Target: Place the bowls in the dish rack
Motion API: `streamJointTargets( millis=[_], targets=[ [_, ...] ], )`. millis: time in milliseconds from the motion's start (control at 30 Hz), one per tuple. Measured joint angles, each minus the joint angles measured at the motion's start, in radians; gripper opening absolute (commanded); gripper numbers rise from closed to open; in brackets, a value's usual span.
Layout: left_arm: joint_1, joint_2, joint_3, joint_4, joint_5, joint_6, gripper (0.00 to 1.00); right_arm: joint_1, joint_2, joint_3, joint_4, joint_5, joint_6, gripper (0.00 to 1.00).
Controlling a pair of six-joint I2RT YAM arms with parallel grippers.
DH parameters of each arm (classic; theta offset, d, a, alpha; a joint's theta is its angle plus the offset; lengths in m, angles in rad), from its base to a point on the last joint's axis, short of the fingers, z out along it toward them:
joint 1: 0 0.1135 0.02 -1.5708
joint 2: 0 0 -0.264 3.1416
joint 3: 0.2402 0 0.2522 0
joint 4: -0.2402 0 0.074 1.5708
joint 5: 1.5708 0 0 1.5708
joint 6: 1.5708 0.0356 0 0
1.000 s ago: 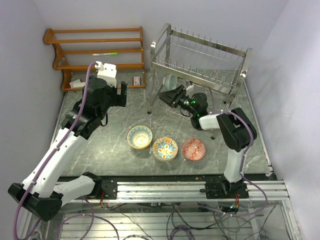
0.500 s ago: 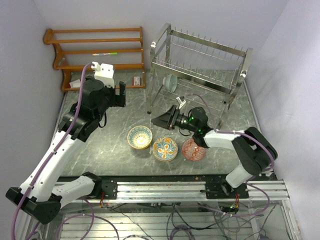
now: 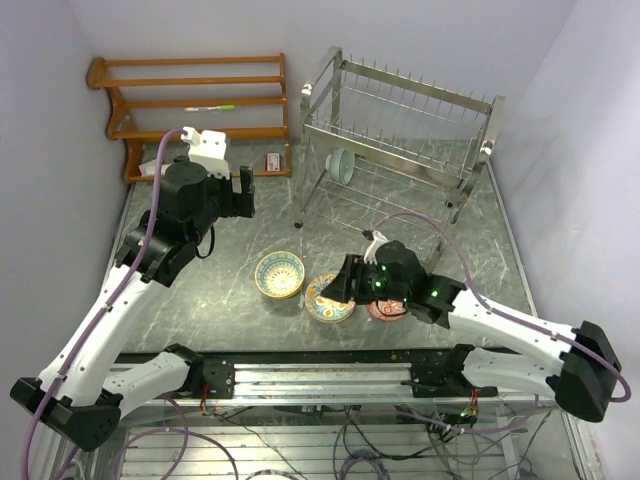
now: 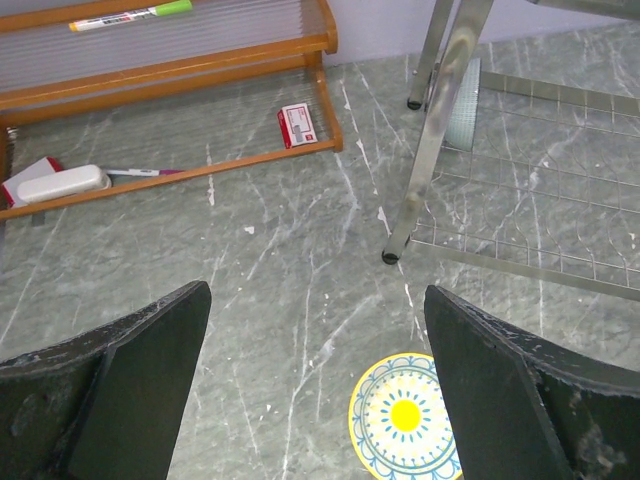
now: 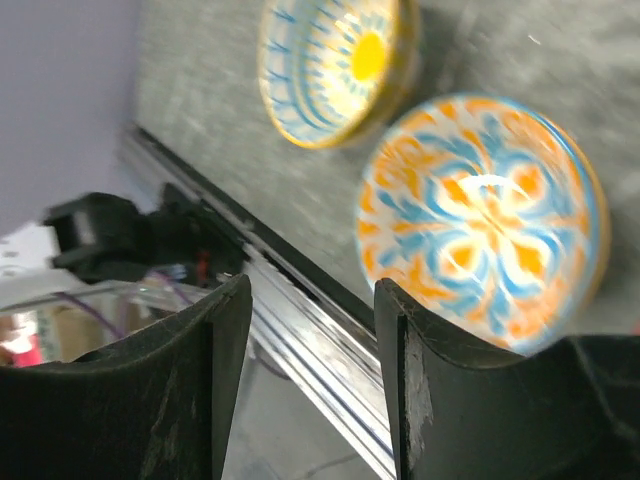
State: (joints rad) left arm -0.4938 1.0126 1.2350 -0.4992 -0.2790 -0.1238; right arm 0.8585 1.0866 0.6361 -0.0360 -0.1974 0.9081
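Note:
Three bowls sit in a row near the table's front: a yellow-teal bowl [image 3: 279,274] [image 4: 405,420] [image 5: 335,60], a blue-orange floral bowl [image 3: 330,300] [image 5: 490,220] and a red patterned bowl [image 3: 384,309], partly under my right arm. A pale bowl [image 3: 343,165] [image 4: 462,90] stands on edge in the lower tier of the silver dish rack [image 3: 400,125] [image 4: 430,150]. My right gripper [image 3: 336,289] [image 5: 310,290] hovers open over the near-left rim of the floral bowl, holding nothing. My left gripper [image 3: 245,190] [image 4: 315,295] hangs open and empty above the table, left of the rack.
A brown wooden shelf [image 3: 190,100] [image 4: 180,70] stands at the back left with a green pen [image 4: 130,14], a white eraser [image 4: 62,183] and a small red-white box [image 3: 272,161] [image 4: 297,125]. A metal rail [image 3: 330,378] [image 5: 300,320] runs along the near edge. Walls close in on both sides.
My right arm has pulled back from the dish rack and swung forward to the floral bowl, its jaws still open. The pale bowl stays in the rack. The left arm barely moved.

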Motion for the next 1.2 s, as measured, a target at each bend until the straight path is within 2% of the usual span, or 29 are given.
streamJointTargets(
  millis=[233, 367, 500, 767, 1100, 1200],
  targets=[
    [0.000, 0.000, -0.002, 0.002, 0.046, -0.031, 0.99, 0.099, -0.120, 0.056, -0.418, 0.265, -0.033, 0.52],
    [0.000, 0.000, -0.016, 0.003, 0.065, -0.053, 0.99, 0.105, -0.121, 0.117, -0.592, 0.345, -0.072, 0.53],
    [0.000, -0.002, -0.033, 0.003, 0.073, -0.075, 0.99, 0.106, -0.072, 0.153, -0.694, 0.397, -0.132, 0.54],
    [0.000, -0.016, -0.034, 0.002, 0.073, -0.095, 0.99, 0.106, 0.022, 0.161, -0.759, 0.456, -0.245, 0.57],
    [0.000, -0.024, -0.034, 0.001, 0.056, -0.107, 0.99, 0.106, 0.126, 0.160, -0.682, 0.447, -0.333, 0.57],
    [0.000, -0.029, -0.034, 0.001, 0.049, -0.114, 0.99, 0.106, 0.168, 0.153, -0.657, 0.448, -0.343, 0.52]
  ],
)
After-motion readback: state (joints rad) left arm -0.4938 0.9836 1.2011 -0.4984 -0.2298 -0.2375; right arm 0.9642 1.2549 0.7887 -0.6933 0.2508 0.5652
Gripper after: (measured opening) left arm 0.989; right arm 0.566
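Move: The red bowl lies about 14 cm to the right hand's right and some 3 cm ahead, roughly 13 cm below. The orange-and-blue bowl is about 3 cm ahead of the right hand with no sideways offset, and the yellow bowl about 9 cm ahead and 12 cm left, both similarly low. From the left hand, the red bowl is some 34 cm right, 11 cm back and 31 cm below. No touch can be made out yet: the empty right hand heads for the left rim of the red bowl, swinging about 11 cm right while sinking some 9 cm, the last stretch mostly downward. On the way the wrist swings about 50 degrees, turning the fingers from pointing left to pointing steeply down, and they stay about half open. ##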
